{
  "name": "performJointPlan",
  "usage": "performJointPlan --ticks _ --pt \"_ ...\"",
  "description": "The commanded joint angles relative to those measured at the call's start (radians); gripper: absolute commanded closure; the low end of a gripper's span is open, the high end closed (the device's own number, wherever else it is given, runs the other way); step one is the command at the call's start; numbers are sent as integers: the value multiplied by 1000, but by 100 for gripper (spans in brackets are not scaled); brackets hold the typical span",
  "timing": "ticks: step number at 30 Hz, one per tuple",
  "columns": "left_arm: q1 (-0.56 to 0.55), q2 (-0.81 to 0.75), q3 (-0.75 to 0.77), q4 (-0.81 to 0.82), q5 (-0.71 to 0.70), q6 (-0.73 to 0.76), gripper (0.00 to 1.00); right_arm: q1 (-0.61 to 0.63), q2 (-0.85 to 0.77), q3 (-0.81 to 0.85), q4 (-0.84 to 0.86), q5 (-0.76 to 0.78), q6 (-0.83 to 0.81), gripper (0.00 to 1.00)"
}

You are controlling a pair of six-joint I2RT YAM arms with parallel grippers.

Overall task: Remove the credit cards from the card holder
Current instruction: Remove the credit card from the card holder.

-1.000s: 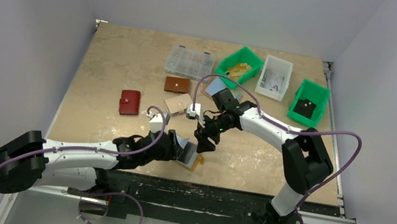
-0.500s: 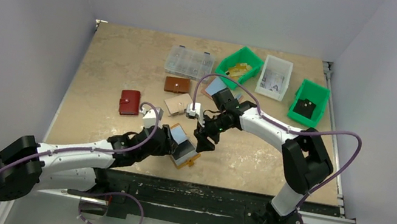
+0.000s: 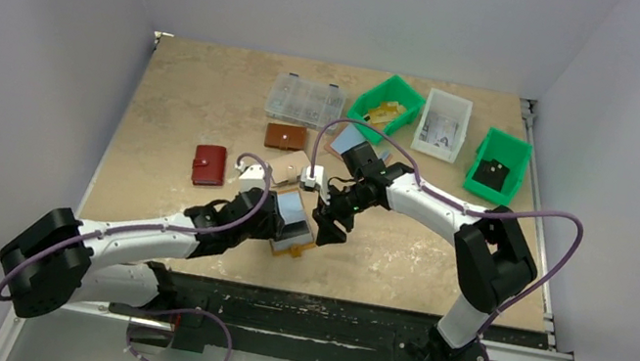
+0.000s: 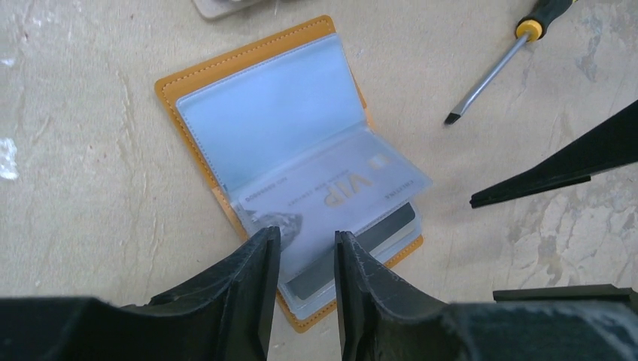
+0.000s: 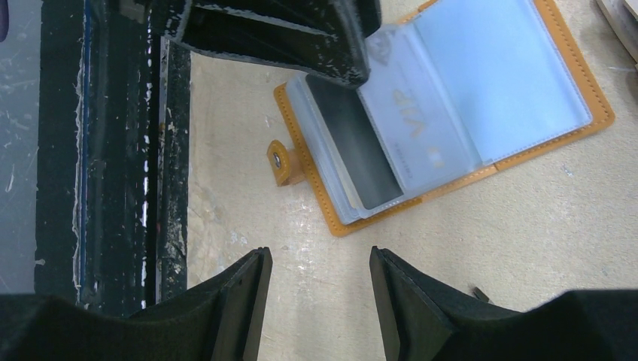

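Observation:
The mustard card holder (image 4: 168, 84) lies open on the table, its clear sleeves fanned out. One sleeve page stands lifted with a pale VIP credit card (image 4: 338, 184) inside; a dark grey card (image 4: 361, 241) shows in the sleeve below. My left gripper (image 4: 308, 237) is open by a narrow gap, straddling the near edge of the lifted page. In the right wrist view the holder (image 5: 519, 83), its snap tab (image 5: 282, 162) and the left fingers (image 5: 301, 37) show. My right gripper (image 5: 320, 259) hovers open over bare table beside the holder (image 3: 293, 243), nothing between its fingers.
A screwdriver (image 4: 496, 68) lies just beyond the holder. A red wallet (image 3: 210, 164), a brown wallet (image 3: 285, 137) and a clear organiser box (image 3: 306, 100) sit farther back; two green bins (image 3: 387, 103) (image 3: 497, 165) and a white bin (image 3: 442, 123) line the far right. The black front rail (image 5: 113, 150) is close.
My left gripper has moved away from the front edge and leftward, and the holder has shifted with it. Its jaws have narrowed. The right arm has stayed put.

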Motion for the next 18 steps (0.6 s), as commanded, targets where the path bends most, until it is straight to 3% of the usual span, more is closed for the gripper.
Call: performJointPlan --ticks 1,18 --pt "30 35 57 44 11 69 65 7 1 13 14 -13 8 41" --pt "173 174 201 48 41 212 66 7 -3 16 10 -9 4 41"
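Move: The clear VIP sleeve of the open yellow card holder lies about 3 cm ahead of the left fingertips, 2 cm right and about 1 cm lower. The holder's middle is some 4 cm ahead and 2 cm right; the beige card holder is about 15 cm ahead, 1 cm right, and the screwdriver some 10 cm ahead, 16 cm right. From the right hand, the sleeve is about 3 cm ahead, 9 cm left and slightly lower. Push the left gripper forward about 5 cm towards the beige card holder, with its fingertips against the sleeve's left side, to fold the sleeve back towards the holder's far half. Begin level, then rise some 1.5 cm over the second half, keeping the fingers partly open and not gripping. ##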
